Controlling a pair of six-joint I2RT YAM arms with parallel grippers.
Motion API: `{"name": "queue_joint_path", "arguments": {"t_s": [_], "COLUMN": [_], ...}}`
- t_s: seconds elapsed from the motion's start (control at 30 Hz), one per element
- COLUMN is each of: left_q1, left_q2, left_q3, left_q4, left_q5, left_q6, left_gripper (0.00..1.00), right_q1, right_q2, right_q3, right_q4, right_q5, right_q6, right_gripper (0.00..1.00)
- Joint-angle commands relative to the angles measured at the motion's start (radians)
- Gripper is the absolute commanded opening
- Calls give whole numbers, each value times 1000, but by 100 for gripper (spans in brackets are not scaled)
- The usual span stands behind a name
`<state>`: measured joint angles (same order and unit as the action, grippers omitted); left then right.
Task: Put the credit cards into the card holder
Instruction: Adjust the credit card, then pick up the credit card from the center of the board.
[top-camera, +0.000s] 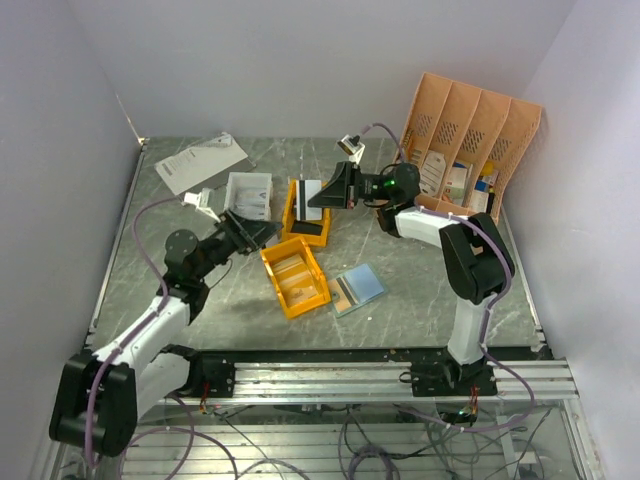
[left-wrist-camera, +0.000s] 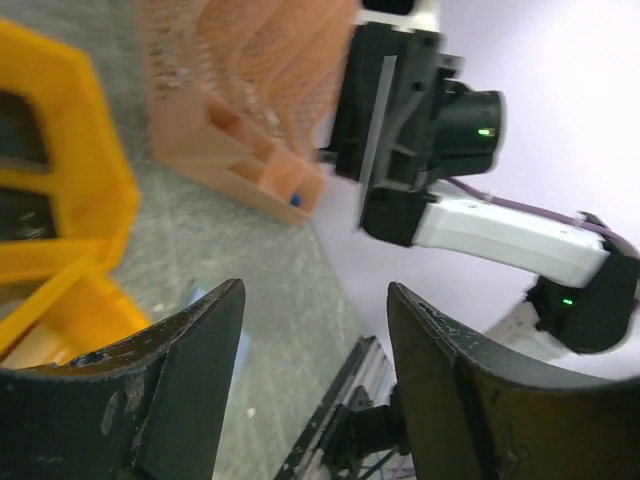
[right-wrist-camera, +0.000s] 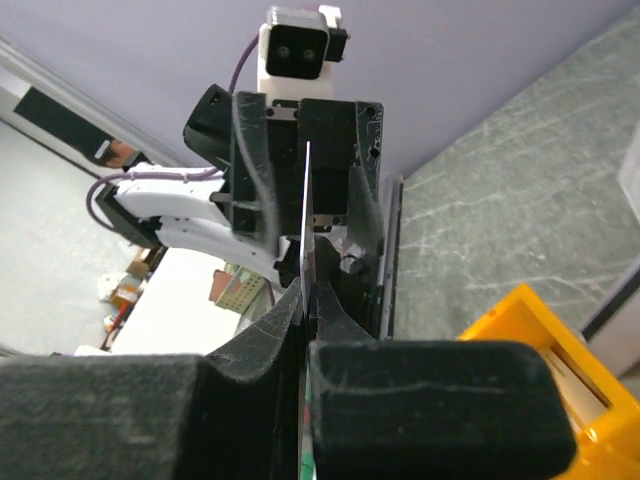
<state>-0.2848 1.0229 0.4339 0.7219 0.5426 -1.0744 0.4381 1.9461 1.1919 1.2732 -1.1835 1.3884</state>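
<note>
A credit card (top-camera: 307, 191), white with a dark stripe, hangs in the air over the back yellow bin. My right gripper (top-camera: 320, 197) is shut on it. In the right wrist view the credit card (right-wrist-camera: 306, 200) shows edge-on, pinched between the right gripper (right-wrist-camera: 308, 292). My left gripper (top-camera: 268, 232) faces it from the left, a short way off, open and holding nothing. From the left wrist, the left gripper (left-wrist-camera: 315, 300) is spread wide, and the card (left-wrist-camera: 375, 120) stands beyond it in the other gripper. The card holder (top-camera: 358, 288) lies open on the table, light blue inside.
Two yellow bins (top-camera: 295, 277) (top-camera: 303, 228) sit mid-table beside a white tray (top-camera: 248, 192). A flat white box lies at the back left. A peach desk organiser (top-camera: 470, 145) stands at the back right. Side walls close in on both sides.
</note>
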Motion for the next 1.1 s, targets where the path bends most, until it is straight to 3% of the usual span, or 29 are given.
{"name": "queue_joint_path", "arguments": {"t_s": [0.0,0.13,0.5,0.73,1.07], "left_q1": [123,252,319,328,328], "left_q2": [-39,32,380,628,874], "left_q3": [-162,-268,-178,-149,-117], "left_q4": [-54,94,187,444,669], "left_q5": [-46,16,10,104,132], "left_q6": [58,37,174,137,84], "left_gripper": [70,72,69,68,63], "right_q1": [-36,-52,-66,-73,-82], "right_q2": [-37,-64,-116,-119,-115], "right_q3": [-51,-72,-63,-58,-64], "right_q4": [-73,-201,-443,-465,-428], "right_q5": [-23,-37,-44,-45,-50], "right_q6": [-116,-230,-436,-454,-424], "right_gripper": [0,0,0,0,0]}}
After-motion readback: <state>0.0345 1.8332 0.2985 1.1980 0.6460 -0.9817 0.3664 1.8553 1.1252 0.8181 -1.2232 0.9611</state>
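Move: Between the crates, the loose credit card lies about 10 cm ahead of the left hand, 4 cm to its left and some 24 cm below. From that hand, the white box is 19 cm ahead and 10 left, the near orange box about level and 3 right, and the far orange box 16 ahead and 6 right. From the right hand, which already holds a card, the card holder is roughly 7 cm back, 13 right and 27 below. Dropping steeply some 22 cm, the left hand goes down and left, away from the card held by the right hand, then on down and forward towards the loose card, its fingers tipping down about 25 degrees and staying part open, with a few centimetres still to go. The right hand keeps its pinch on its card while easing down about 5 cm and to the right, rolling slightly. ##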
